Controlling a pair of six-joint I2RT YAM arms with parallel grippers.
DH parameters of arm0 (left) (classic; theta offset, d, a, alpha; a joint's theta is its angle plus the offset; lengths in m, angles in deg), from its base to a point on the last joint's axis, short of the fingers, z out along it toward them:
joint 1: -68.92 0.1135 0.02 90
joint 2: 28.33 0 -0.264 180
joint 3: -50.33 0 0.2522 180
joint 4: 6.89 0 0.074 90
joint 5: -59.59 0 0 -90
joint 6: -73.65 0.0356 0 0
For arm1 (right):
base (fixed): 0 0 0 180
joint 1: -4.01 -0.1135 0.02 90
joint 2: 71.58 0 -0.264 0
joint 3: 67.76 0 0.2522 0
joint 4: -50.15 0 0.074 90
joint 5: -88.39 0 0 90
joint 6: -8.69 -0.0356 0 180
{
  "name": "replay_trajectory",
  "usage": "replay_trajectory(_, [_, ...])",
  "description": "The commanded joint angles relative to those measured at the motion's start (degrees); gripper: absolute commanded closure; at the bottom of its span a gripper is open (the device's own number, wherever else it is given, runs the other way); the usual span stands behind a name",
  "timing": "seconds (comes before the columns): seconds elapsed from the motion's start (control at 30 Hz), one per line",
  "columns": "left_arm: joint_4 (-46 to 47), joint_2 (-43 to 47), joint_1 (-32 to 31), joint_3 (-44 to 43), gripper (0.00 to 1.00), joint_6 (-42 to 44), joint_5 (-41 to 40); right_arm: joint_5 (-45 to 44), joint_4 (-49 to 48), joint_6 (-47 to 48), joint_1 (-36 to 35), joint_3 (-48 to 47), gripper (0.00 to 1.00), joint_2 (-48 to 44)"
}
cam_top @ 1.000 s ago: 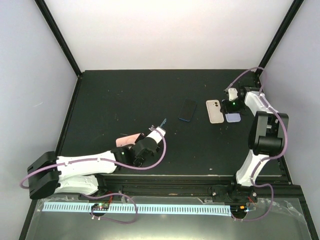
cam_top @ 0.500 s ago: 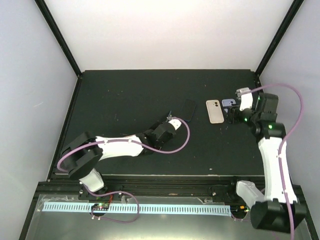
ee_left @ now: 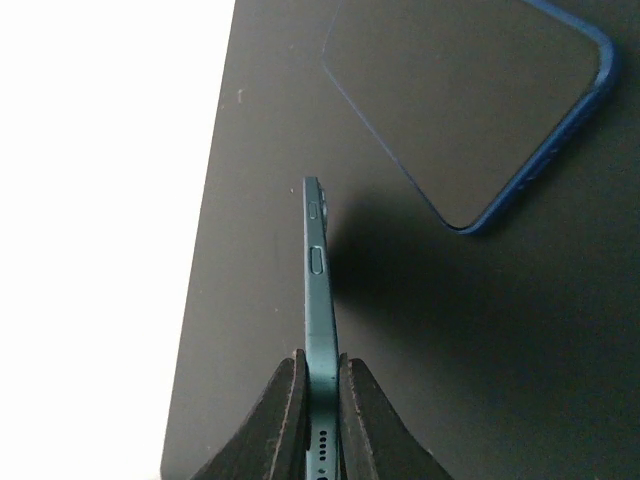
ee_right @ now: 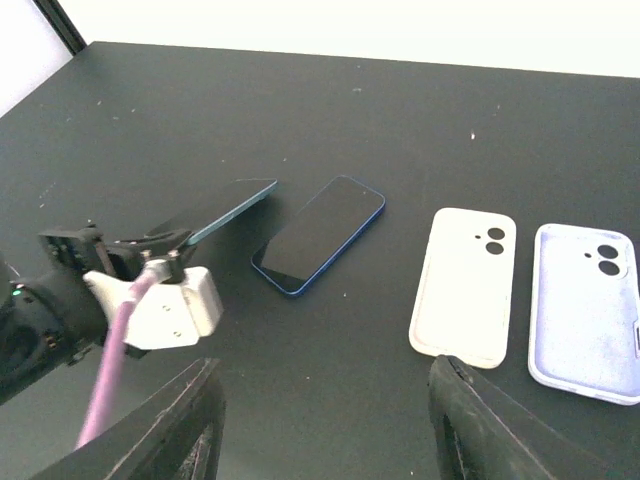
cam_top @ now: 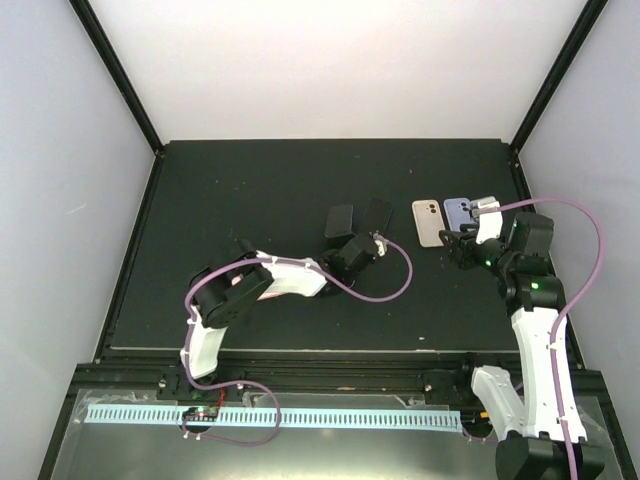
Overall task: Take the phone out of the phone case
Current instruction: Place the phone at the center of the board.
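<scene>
My left gripper (ee_left: pixel 320 356) is shut on the bottom end of a thin teal phone (ee_left: pixel 317 270), held edge-on above the table. From above, this gripper (cam_top: pixel 351 241) is at mid-table with the phone (cam_top: pixel 339 220) sticking out towards the back. A blue-rimmed phone (cam_top: pixel 378 214) lies screen up just right of it. A white phone case (cam_top: pixel 430 222) and a lilac phone case (cam_top: pixel 459 212) lie flat further right, camera cutouts showing. My right gripper (cam_top: pixel 458 246) hovers open just in front of the cases, holding nothing (ee_right: pixel 322 378).
The black table (cam_top: pixel 250 190) is walled by white panels with black corner posts at the back. My left arm (cam_top: pixel 280 278) stretches across the table's middle, with its purple cable (cam_top: pixel 395 285) looping to the right. The right arm (cam_top: pixel 535 310) stands along the right edge.
My left arm swung towards the back right, carrying the teal phone down beside the blue one. My right gripper opened and drew back from the lilac case.
</scene>
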Motion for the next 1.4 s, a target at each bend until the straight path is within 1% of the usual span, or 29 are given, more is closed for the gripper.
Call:
replay_trajectory(0.0, [1.8, -2.5, 3.1, -4.7, 0.95, 7.4, -2.1, 0.1, -2.4, 0.6, 0.2, 0.4, 0.44, -1.3])
replay_trajectory(0.17, [-1.0, -2.9, 4.5, -5.7, 0.71, 5.8, 2.5, -0.3, -2.1, 0.8, 0.2, 0.3, 0.44, -0.4])
replay_trajectory(0.27, [-1.5, -3.2, 4.6, -5.6, 0.64, 5.9, 4.9, -0.5, -2.1, 0.8, 0.2, 0.2, 0.44, 0.0])
replay_trajectory(0.37, [-4.1, -3.3, 4.6, -6.4, 0.58, 3.8, 8.1, -0.5, -2.2, 0.7, 0.2, 0.4, 0.44, 0.2])
replay_trajectory(0.5, [-11.6, -2.7, 4.6, -8.9, 0.46, -3.5, 10.6, -0.4, -2.2, 0.7, 0.2, 0.4, 0.44, 0.7])
replay_trajectory(0.53, [-13.2, -2.0, 4.6, -9.3, 0.42, -5.5, 11.5, -0.4, -2.2, 0.7, 0.2, 0.3, 0.44, 0.9])
replay_trajectory(0.6, [-16.6, -0.1, 5.1, -9.5, 0.31, -10.2, 16.1, -0.3, -2.2, 0.7, 0.2, 0.4, 0.44, 1.1])
replay_trajectory(0.77, [-25.0, 4.8, 6.7, -10.2, 0.12, -21.3, 23.2, 0.7, -1.8, 0.9, 0.2, 0.3, 0.43, 1.7])
replay_trajectory(0.83, [-26.5, 7.5, 6.8, -9.2, 0.08, -25.2, 23.6, 0.9, -1.7, 1.0, 0.2, 0.1, 0.44, 1.9])
replay_trajectory(0.87, [-27.4, 9.3, 6.9, -8.4, 0.03, -27.8, 22.9, 0.9, -1.6, 1.0, 0.2, 0.1, 0.43, 1.9])
replay_trajectory(0.97, [-32.2, 15.8, 8.3, -5.9, 0.01, -38.9, 21.8, 1.2, -1.4, 1.2, 0.2, 0.0, 0.43, 1.9])
replay_trajectory(1.03, [-36.8, 19.8, 10.3, -3.5, 0.01, -49.8, 21.6, 1.6, -1.2, 1.3, 0.2, -0.1, 0.43, 1.9])
replay_trajectory(1.1, [-40.2, 23.8, 13.2, -0.2, 0.01, -57.9, 24.0, 2.1, -1.1, 1.4, 0.2, -0.1, 0.43, 1.9])
replay_trajectory(1.17, [-41.2, 28.0, 16.6, 5.8, 0.01, -64.8, 27.4, 2.7, -0.9, 1.6, 0.2, -0.1, 0.43, 1.8])
replay_trajectory(1.3, [-38.8, 35.6, 25.3, 17.2, 0.01, -73.0, 36.9, 3.5, -0.7, 1.8, 0.2, -0.1, 0.43, 1.8])
replay_trajectory(1.37, [-37.1, 39.5, 31.7, 21.9, 0.01, -75.9, 40.9, 3.5, -0.6, 1.9, 0.2, -0.1, 0.43, 1.7])
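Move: The held phone's landing spot at the middle of the board is about 8 cm ahead of my left hand, a centimetre left and some 3 cm below. The blue-edged phone already lies 8 cm ahead and 9 cm right, the beige case 7 cm ahead and 24 cm right; the pink phone case, under my arm, is about 12 cm back and 21 cm left. From my right hand the spot is roughly 15 cm ahead, 25 cm left and 19 cm below. My left hand carries the pinched phone about 3 cm forward and slightly left, then opens wide and lets go of it, drawing back a little and sinking about 1.5 cm. Once clear I lift about 9 cm, swing some 18 cm left and back, then dip again towards the pink phone case, rolling my left side down and turning counter-clockwise with the fingers wide open. ##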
